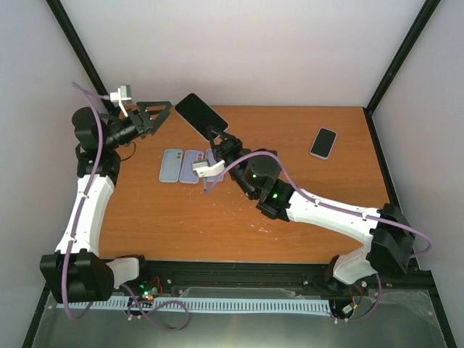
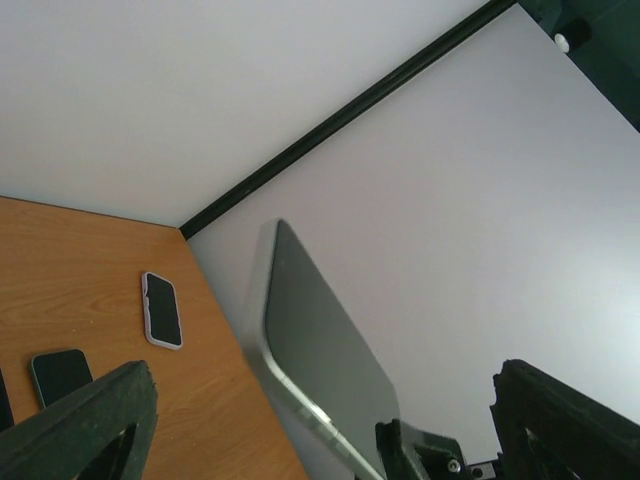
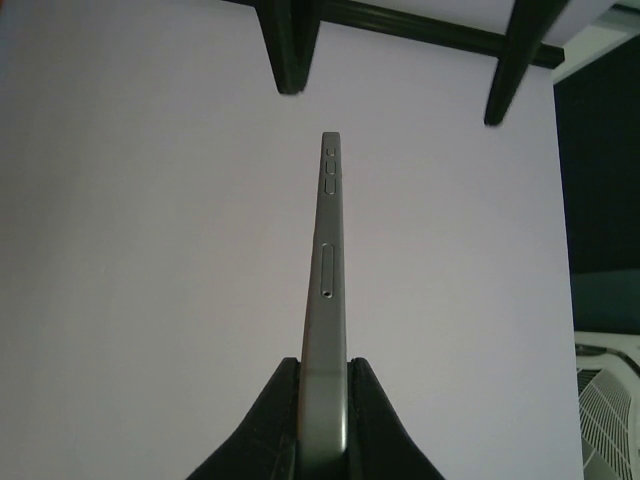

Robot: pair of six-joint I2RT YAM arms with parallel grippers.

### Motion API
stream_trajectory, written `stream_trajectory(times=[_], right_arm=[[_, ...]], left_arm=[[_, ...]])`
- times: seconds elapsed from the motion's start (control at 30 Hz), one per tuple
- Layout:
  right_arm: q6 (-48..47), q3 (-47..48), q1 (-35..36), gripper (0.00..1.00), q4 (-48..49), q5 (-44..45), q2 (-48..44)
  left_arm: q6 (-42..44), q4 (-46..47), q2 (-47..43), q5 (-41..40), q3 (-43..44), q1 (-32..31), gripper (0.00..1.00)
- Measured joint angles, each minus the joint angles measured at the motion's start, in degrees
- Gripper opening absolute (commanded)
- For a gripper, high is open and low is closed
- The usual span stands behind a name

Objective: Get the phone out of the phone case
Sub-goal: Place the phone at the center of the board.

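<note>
My right gripper is shut on the lower end of a dark bare phone and holds it up above the back of the table. Edge-on in the right wrist view, the phone stands pinched between the pads of my right gripper, with no case round it. My left gripper is open, close to the phone's far end and not touching it. In the left wrist view the phone lies ahead of my left gripper. A blue phone case and a lavender case lie flat below.
A phone in a white case lies at the back right of the wooden table, and shows again in the left wrist view. White walls with black frame posts close in the back and sides.
</note>
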Motion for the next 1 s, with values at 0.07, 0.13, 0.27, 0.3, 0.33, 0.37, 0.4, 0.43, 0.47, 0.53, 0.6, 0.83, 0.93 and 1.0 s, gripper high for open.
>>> stream_trajectory(times=[0.07,0.13,0.27,0.3,0.33,0.37,0.4,0.43,0.47,0.53,0.6,0.83,0.93,1.0], right_arm=[[-0.7,0.11,0.68,0.03,0.61,0.0,1.11],[-1.25,0.13,1.22,0.03,1.42,0.07,2.01],[-2.01,0.74,1.9,0.03,2.6,0.11,3.34],[-2.16,0.76,1.99,0.03,2.89,0.11,3.45],[-2.32,0.76,2.05,0.03,3.06,0.11,3.52],[-2.43,0.76,2.1,0.03,3.26,0.11,3.58],[-2.56,0.76,2.1,0.03,3.34,0.11,3.58],[-2.75,0.76,2.12,0.03,3.54,0.11,3.58],[-2.86,0.76,2.14,0.03,3.74,0.11,3.61],[-3.19,0.76,2.16,0.03,4.52,0.09,3.63],[-3.5,0.76,2.23,0.03,5.11,0.09,3.67],[-4.9,0.76,2.64,0.03,7.23,0.04,4.96],[-5.31,0.76,2.78,0.03,7.74,0.04,5.51],[-5.53,0.76,2.8,0.03,8.15,0.07,5.86]], left_arm=[[-0.63,0.61,-0.02,-0.02,-0.44,-0.31,0.86],[-1.44,1.42,-0.02,-0.04,-1.07,-0.48,0.83],[-2.95,2.23,-0.04,0.04,-2.08,-0.7,0.78],[-3.23,2.29,-0.04,0.09,-2.21,-0.7,0.76],[-3.61,2.49,-0.04,0.13,-2.32,-0.7,0.75],[-4.02,2.78,-0.04,0.17,-2.45,-0.72,0.74],[-4.46,3.13,-0.04,0.17,-2.64,-0.76,0.74],[-4.9,3.54,-0.04,0.2,-2.89,-0.79,0.73],[-5.42,3.96,-0.04,0.24,-3.21,-0.85,0.72],[-6.64,5.18,-0.04,0.33,-4.22,-1.05,0.69],[-8.02,6.19,-0.04,0.37,-5.25,-1.36,0.66],[-11.98,9.57,-0.02,0.42,-6.62,-2.03,0.5],[-13.22,10.86,-0.02,0.44,-6.69,-2.1,0.43],[-13.66,11.61,0.04,0.46,-6.73,-2.16,0.4]])
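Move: The black phone, gripped at its near right end by the right hand, has its middle about 12 cm to the right of the open left gripper, level with it and some 2 cm lower. From the right hand, the left gripper is about 17 cm left and 5 cm ahead, some 1 cm higher. On the table, nearly 40 cm below the right hand and about 14 cm ahead, lie the rightmost purple case, 5 cm left, and a bare phone, 7 cm right. Sink the left gripper about 2.5 cm and ease it slightly right towards the phone's free end, then lift it back up just under 1 cm, tilting the wrist some 10 degrees and closing the fingers to about half-open around that end. Meanwhile carry the phone about 3 cm left towards those fingers with the right hand, keeping its grip and tipping its fingers up slightly. ##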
